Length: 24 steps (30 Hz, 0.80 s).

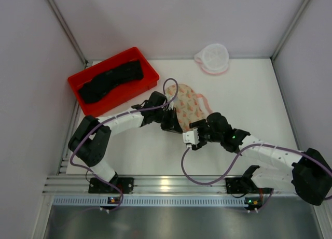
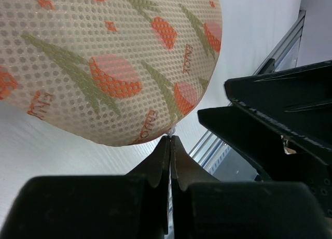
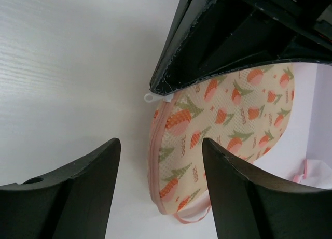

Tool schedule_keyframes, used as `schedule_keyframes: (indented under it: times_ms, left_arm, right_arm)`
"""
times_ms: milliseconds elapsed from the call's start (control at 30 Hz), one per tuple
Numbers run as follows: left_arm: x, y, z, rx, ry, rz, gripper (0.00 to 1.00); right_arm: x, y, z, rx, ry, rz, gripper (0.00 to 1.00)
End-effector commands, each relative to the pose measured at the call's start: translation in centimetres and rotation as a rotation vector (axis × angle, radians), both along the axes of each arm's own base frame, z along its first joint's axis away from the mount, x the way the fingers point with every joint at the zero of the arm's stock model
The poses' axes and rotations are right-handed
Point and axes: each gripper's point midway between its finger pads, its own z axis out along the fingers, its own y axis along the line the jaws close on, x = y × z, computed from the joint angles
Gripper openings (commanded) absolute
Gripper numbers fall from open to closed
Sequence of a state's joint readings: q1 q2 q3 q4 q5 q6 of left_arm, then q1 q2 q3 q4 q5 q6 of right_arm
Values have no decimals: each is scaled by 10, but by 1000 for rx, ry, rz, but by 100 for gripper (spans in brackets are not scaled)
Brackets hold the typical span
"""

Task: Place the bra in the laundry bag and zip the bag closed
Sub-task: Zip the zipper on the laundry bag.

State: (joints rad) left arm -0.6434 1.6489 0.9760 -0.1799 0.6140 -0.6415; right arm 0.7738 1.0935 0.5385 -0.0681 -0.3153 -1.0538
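Observation:
The bra (image 1: 109, 81), black soft fabric, lies in a red bin (image 1: 148, 75) at the back left. A small round white mesh pouch with pink edging sits at the back of the table, apart from both arms. In the middle lies the laundry bag, a peach oval patterned pouch (image 1: 188, 105) (image 2: 98, 62) (image 3: 228, 120) with pink trim. My left gripper (image 1: 173, 124) (image 2: 171, 139) is shut on that pouch's small white zip pull (image 3: 150, 97) at its near edge. My right gripper (image 1: 191, 137) (image 3: 161, 143) is open just in front of the pouch, holding nothing.
Grey walls enclose the white table on the left, back and right. A metal rail (image 1: 166, 184) runs along the near edge by the arm bases. Purple cables (image 1: 171, 86) loop over both arms.

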Motion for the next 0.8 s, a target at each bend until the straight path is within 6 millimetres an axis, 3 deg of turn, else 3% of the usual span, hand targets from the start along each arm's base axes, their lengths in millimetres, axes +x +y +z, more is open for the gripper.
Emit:
schedule_keyframes:
  times_ms: [0, 133, 200, 300, 333, 367, 600, 767]
  left_arm:
    - [6, -9, 22, -70, -42, -7, 0]
    - [5, -9, 25, -77, -43, -10, 0]
    - [4, -8, 25, -78, -38, -9, 0]
    - [4, -5, 22, -50, -38, 3, 0]
    - [4, -3, 20, -38, -39, 4, 0]
    - [5, -1, 20, -32, -42, 6, 0]
    - [28, 42, -4, 70, -59, 77, 0]
    - [46, 58, -14, 132, -109, 112, 0]
  right_arm:
    - [6, 19, 6, 40, -27, 16, 65]
    - [16, 27, 1, 28, -33, 7, 55]
    - [22, 30, 0, 33, -40, -7, 44]
    - [27, 32, 1, 39, -43, -23, 19]
    - [27, 31, 2, 38, -46, -25, 6]
    - [26, 30, 3, 40, -51, -27, 1]
    - [12, 11, 0, 30, -67, -13, 0]
    - [0, 3, 2, 42, -57, 1, 0]
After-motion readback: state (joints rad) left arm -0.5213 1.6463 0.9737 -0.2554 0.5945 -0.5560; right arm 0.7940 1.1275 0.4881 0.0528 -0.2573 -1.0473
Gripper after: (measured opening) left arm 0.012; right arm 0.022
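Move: About 3 cm below the open right fingers, a centimetre ahead and a centimetre to their left, runs the laundry bag's zippered edge. The bag's middle lies roughly 10 cm ahead of this hand and 3 cm left, with the pink strap about 12 cm ahead and 5 cm right. From the left hand, already shut on the pale tab at the zipper's end, that edge is some 4 cm right, level fore and aft, 2 cm lower. Dipping about 3 cm and edging slightly forward, the right hand shuts its fingers on the zippered edge, then comes back up some 2 cm with its grip kept. The left hand waits, still pinching the pale tab, then draws it left and forward about 5 cm, sinking slightly, away from the right hand. ##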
